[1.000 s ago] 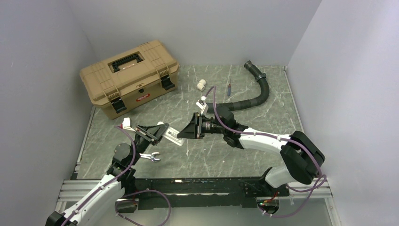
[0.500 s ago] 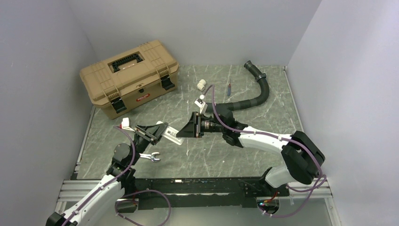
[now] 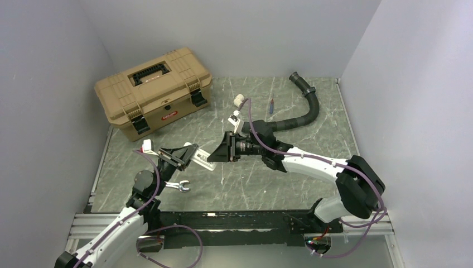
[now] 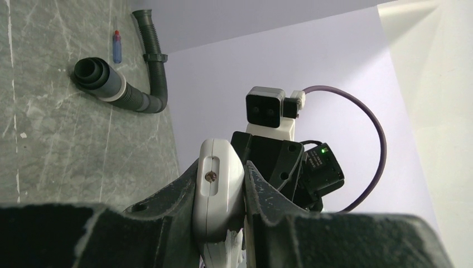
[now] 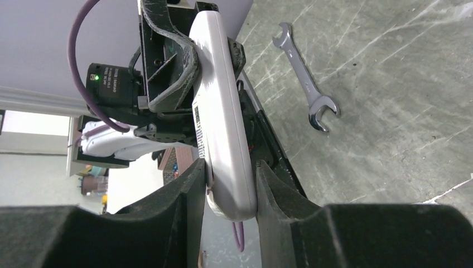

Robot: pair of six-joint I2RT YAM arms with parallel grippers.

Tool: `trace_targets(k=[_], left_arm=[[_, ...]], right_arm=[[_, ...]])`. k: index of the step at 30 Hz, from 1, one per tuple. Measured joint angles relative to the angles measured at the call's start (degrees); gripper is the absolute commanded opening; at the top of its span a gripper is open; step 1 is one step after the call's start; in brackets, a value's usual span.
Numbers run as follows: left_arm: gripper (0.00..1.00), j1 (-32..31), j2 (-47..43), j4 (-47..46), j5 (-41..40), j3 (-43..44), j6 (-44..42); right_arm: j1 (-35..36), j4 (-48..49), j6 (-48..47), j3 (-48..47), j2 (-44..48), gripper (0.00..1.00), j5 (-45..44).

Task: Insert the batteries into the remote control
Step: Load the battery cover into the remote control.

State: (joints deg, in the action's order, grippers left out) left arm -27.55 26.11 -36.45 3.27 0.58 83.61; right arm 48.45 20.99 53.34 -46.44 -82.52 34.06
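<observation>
The white remote control hangs above the table's left middle, held at both ends. My left gripper is shut on one end; in the left wrist view the remote control sits edge-on between the left gripper's jaws, a small screw showing in its end slot. My right gripper is shut on the other end; in the right wrist view the remote control runs from the right gripper up to the left gripper's black fingers. The batteries are out of view.
A tan toolbox stands at the back left. A silver wrench lies on the table below the left gripper. At the back lie a black corrugated hose, a white pipe fitting and a red-and-blue stick.
My right gripper and left gripper have both stayed nearly in place with the remote held between them.
</observation>
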Motion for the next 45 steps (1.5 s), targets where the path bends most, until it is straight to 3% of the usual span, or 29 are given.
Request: trace_targets(k=[21, 26, 33, 36, 40, 43, 45], left_arm=[[0.0, 0.72, 4.13, -10.73, -0.31, -0.02, -1.95], [0.0, 0.74, 3.32, -12.9, 1.44, -0.02, -3.76], [0.0, 0.72, 1.79, -13.92, 3.82, -0.02, -5.81], [0.0, 0.72, 1.9, -14.99, 4.48, -0.02, -6.56], [0.0, 0.63, 3.43, -16.31, 6.54, -0.02, -7.74], [0.0, 0.5, 4.87, -17.62, 8.59, -0.02, -7.98], [0.0, 0.46, 5.7, -18.69, 9.46, -0.02, -8.0]], right_arm=[[2.93, -14.69, -12.55, -8.59, 1.97, 0.0, -7.1], [3.76, -17.07, -14.86, -9.49, 3.32, 0.17, -7.5], [4.68, -18.38, -15.89, -9.49, 4.85, 0.31, -7.67], [4.76, -18.62, -16.13, -9.49, 5.01, 0.47, -7.54], [5.09, -19.82, -17.73, -9.53, 4.94, 0.61, -8.52], [5.18, -21.22, -18.69, -9.53, 4.83, 0.65, -8.81], [5.18, -21.68, -19.1, -9.53, 4.83, 0.59, -8.81]])
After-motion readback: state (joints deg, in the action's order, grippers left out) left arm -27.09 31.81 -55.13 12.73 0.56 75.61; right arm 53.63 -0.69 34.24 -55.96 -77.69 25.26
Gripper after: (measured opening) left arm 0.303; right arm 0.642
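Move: The remote control is gripped between both hands: its middle lies about 3 cm to the right and 3 cm back of the left hand point, and about 5 cm to the left and 1 cm ahead of the right one. From the right hand, the wrench lies on the table some 25 cm left and 13 cm back, and the hose's near end 11 cm right and 12 cm ahead, both roughly 20 cm lower. Both hands raise the remote 3–4 cm, tilting roughly 15 degrees and easing back, then right fingers open around it. ##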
